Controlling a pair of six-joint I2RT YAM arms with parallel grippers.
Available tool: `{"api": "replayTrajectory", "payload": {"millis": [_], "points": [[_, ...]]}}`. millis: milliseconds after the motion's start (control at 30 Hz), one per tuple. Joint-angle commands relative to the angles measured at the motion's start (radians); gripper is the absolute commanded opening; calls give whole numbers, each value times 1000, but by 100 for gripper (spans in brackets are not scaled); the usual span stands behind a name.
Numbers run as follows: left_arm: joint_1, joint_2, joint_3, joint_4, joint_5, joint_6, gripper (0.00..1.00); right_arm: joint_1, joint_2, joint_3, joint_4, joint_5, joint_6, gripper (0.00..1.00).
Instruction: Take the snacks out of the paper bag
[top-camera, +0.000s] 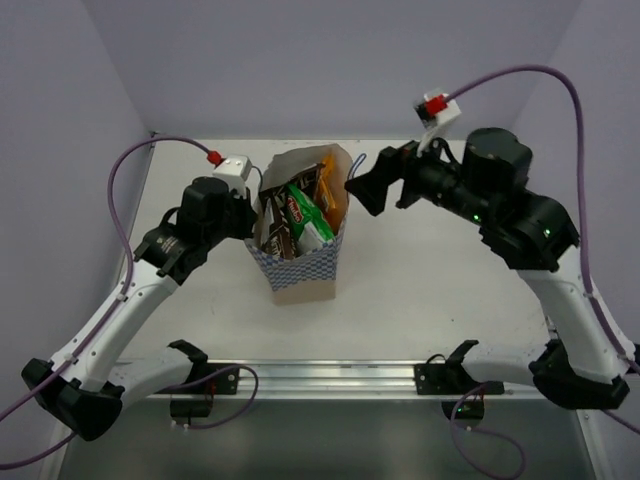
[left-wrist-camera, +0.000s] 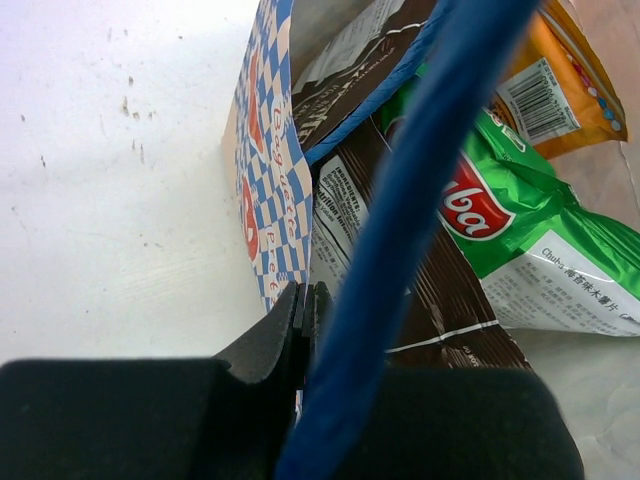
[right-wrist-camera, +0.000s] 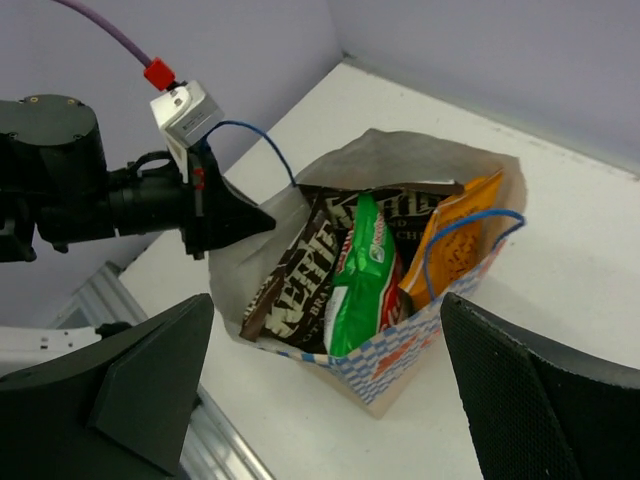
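The paper bag (top-camera: 303, 272) stands upright mid-table with its mouth open; in the right wrist view its checkered band (right-wrist-camera: 420, 345) faces the camera. Inside stand the snacks: an orange packet (right-wrist-camera: 452, 235), a green-and-white packet (right-wrist-camera: 362, 275) and two dark brown packets (right-wrist-camera: 300, 275) (right-wrist-camera: 400, 205). My left gripper (left-wrist-camera: 306, 300) is shut on the bag's left rim, and a blue cord handle (left-wrist-camera: 410, 200) crosses in front of its camera. My right gripper (top-camera: 365, 188) hangs open just right of the bag's rim and above it, with nothing between its fingers (right-wrist-camera: 150, 370).
The white table (top-camera: 450, 290) is enclosed by pale walls at the back and sides. An aluminium rail (top-camera: 330, 378) with the arm bases runs along the near edge. Purple cables (top-camera: 125, 170) loop above both arms.
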Motion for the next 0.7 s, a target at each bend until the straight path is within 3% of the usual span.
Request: {"api": "replayTrajectory", "payload": {"millis": [0,167,267,533,667], "points": [[-1,-41,4,4,-22,41,0,130,158,171,-144,144,75,99],[-1,-65,-7,-22,-53,43,0,296,385,437,-332,238,128,99],[-1,-87,-26,-22,-51,23,0,367,491,512,-356,278,145,99],[1,-130,-56,-28,-36,1,0,381,577,475,-325,322,254,99],[1,-150,-73,-36,-35,1,0,324,625,472,-348,349,300,99]]}}
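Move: The green snack pack in the bag's mouth lies about 9 cm ahead of the right hand, 10 cm to its left and 27 cm below. At roughly that height, the front brown pack stands some 7 cm ahead of the hand and 16 cm left; the orange pack is 14 cm ahead and 6 cm left. From the left hand, already shut on the bag's left rim, the green pack is about 4 cm ahead, 12 cm right and 6 cm lower. Leftward first and then ever more steeply down, the wide-open right hand swings about 16 cm left and 10 cm down over the bag's mouth towards the green pack, its fingers tipping downward some 25 degrees. Meanwhile the left hand keeps its pinch on the left rim and draws the bag slowly about 3 cm back and left. ##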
